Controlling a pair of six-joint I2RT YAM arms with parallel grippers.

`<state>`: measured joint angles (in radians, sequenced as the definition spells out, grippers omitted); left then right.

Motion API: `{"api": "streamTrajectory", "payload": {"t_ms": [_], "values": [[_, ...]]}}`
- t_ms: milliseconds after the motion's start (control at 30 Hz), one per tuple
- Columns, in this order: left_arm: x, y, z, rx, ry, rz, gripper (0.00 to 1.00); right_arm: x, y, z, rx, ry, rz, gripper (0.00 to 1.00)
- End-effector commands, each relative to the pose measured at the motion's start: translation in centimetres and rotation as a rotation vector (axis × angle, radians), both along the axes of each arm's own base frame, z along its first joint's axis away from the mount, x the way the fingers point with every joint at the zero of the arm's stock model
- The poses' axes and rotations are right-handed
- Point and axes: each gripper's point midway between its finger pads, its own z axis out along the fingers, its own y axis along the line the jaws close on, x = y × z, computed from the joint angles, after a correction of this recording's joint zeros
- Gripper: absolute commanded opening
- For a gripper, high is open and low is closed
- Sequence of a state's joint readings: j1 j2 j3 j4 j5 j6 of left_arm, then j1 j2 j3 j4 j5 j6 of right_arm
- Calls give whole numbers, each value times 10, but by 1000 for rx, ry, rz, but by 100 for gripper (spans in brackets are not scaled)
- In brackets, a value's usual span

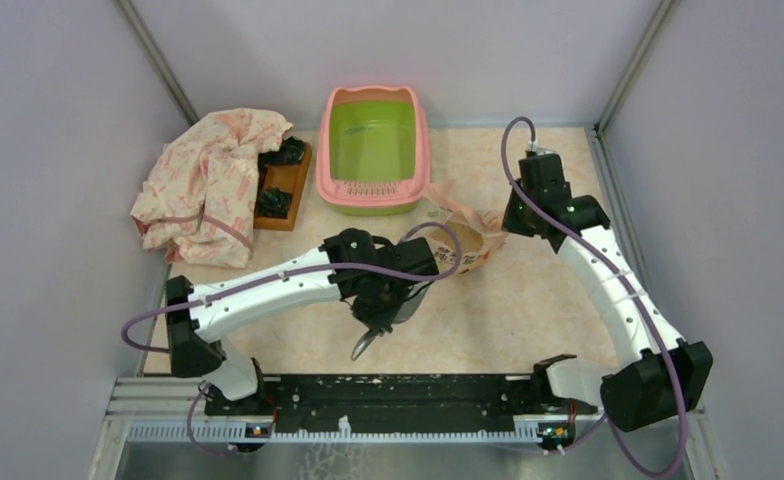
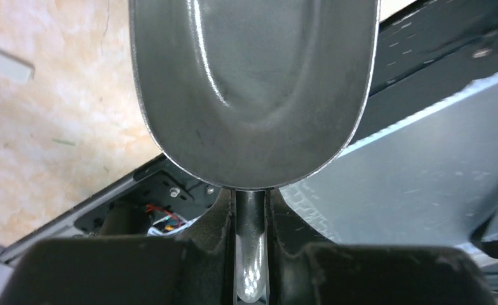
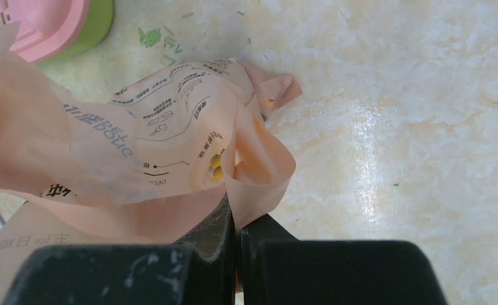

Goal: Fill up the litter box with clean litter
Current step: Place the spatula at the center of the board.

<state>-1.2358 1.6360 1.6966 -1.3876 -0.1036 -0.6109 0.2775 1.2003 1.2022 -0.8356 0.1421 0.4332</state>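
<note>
The litter box, pink-rimmed and lime-green inside, stands at the back centre; its corner shows in the right wrist view. In front of it and to the right lies the peach-pink litter bag, mouth open, tan inside; I cannot make out single granules of the clean litter. My right gripper is shut on a fold of the bag's edge. My left gripper is shut on the handle of a silver metal scoop. The scoop's bowl looks empty and hangs over the tabletop in front of the bag.
A crumpled pink-and-white cloth lies at the back left beside a brown wooden tray holding dark items. Grey walls close in three sides. The black base rail runs along the near edge. Green flecks dot the tabletop near the box.
</note>
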Motion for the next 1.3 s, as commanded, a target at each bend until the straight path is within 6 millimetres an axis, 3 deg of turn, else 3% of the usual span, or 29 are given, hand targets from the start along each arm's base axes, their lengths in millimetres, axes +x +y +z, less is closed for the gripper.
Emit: {"api": "streamTrajectory", "payload": {"t_ms": [0, 133, 233, 433, 500, 667, 733, 967, 1100, 1267], "values": [[-17, 34, -29, 53, 11, 30, 0, 17, -17, 11, -79, -53, -58, 0], [-15, 39, -56, 5, -27, 22, 0, 28, -19, 7, -59, -32, -72, 0], [-10, 32, -77, -55, -78, -27, 0, 37, -22, 4, -47, -18, -85, 0], [9, -1, -114, -225, -200, -114, 0, 47, -23, 6, -43, -9, -92, 0], [11, -17, -124, -275, -213, -159, 5, 48, -24, 5, -48, -4, -93, 0], [18, -26, -158, -202, -224, -247, 9, 52, -31, 7, -60, 5, -111, 0], [23, -33, -163, -195, -245, -280, 14, 55, -32, 9, -57, 3, -114, 0], [27, -42, -168, -226, -279, -318, 45, 59, -32, 12, -59, 7, -113, 0], [26, -38, -164, -287, -305, -300, 54, 60, -31, 10, -59, 13, -109, 0], [28, -31, -154, -381, -369, -266, 56, 60, -29, 8, -51, 17, -98, 0]]}}
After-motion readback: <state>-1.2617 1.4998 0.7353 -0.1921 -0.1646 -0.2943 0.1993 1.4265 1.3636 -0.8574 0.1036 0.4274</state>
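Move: The spatula (grey scoop) is already gripped by its handle in the left hand; the bare spot on the board where that grip is to come down lies about 19 cm below, only some 2 cm ahead and 2 cm to the right. From the left hand the litter bag is about 22 cm ahead and 12 cm right, the white clip about 16 cm ahead and 21 cm left. From the right hand, holding the bag's rim, the spot lies about 19 cm back, 22 cm left and 21 cm down. The spatula is lowered about 18 cm onto the board by the left hand, swinging some 6 cm left early on, then back right as it sinks, the wrist turning about 15 degrees clockwise. Near the board the left fingers open and let go of the handle, staying around it. Meanwhile the right hand keeps its pinch on the bag's rim and draws it about 4–5 cm forward. ##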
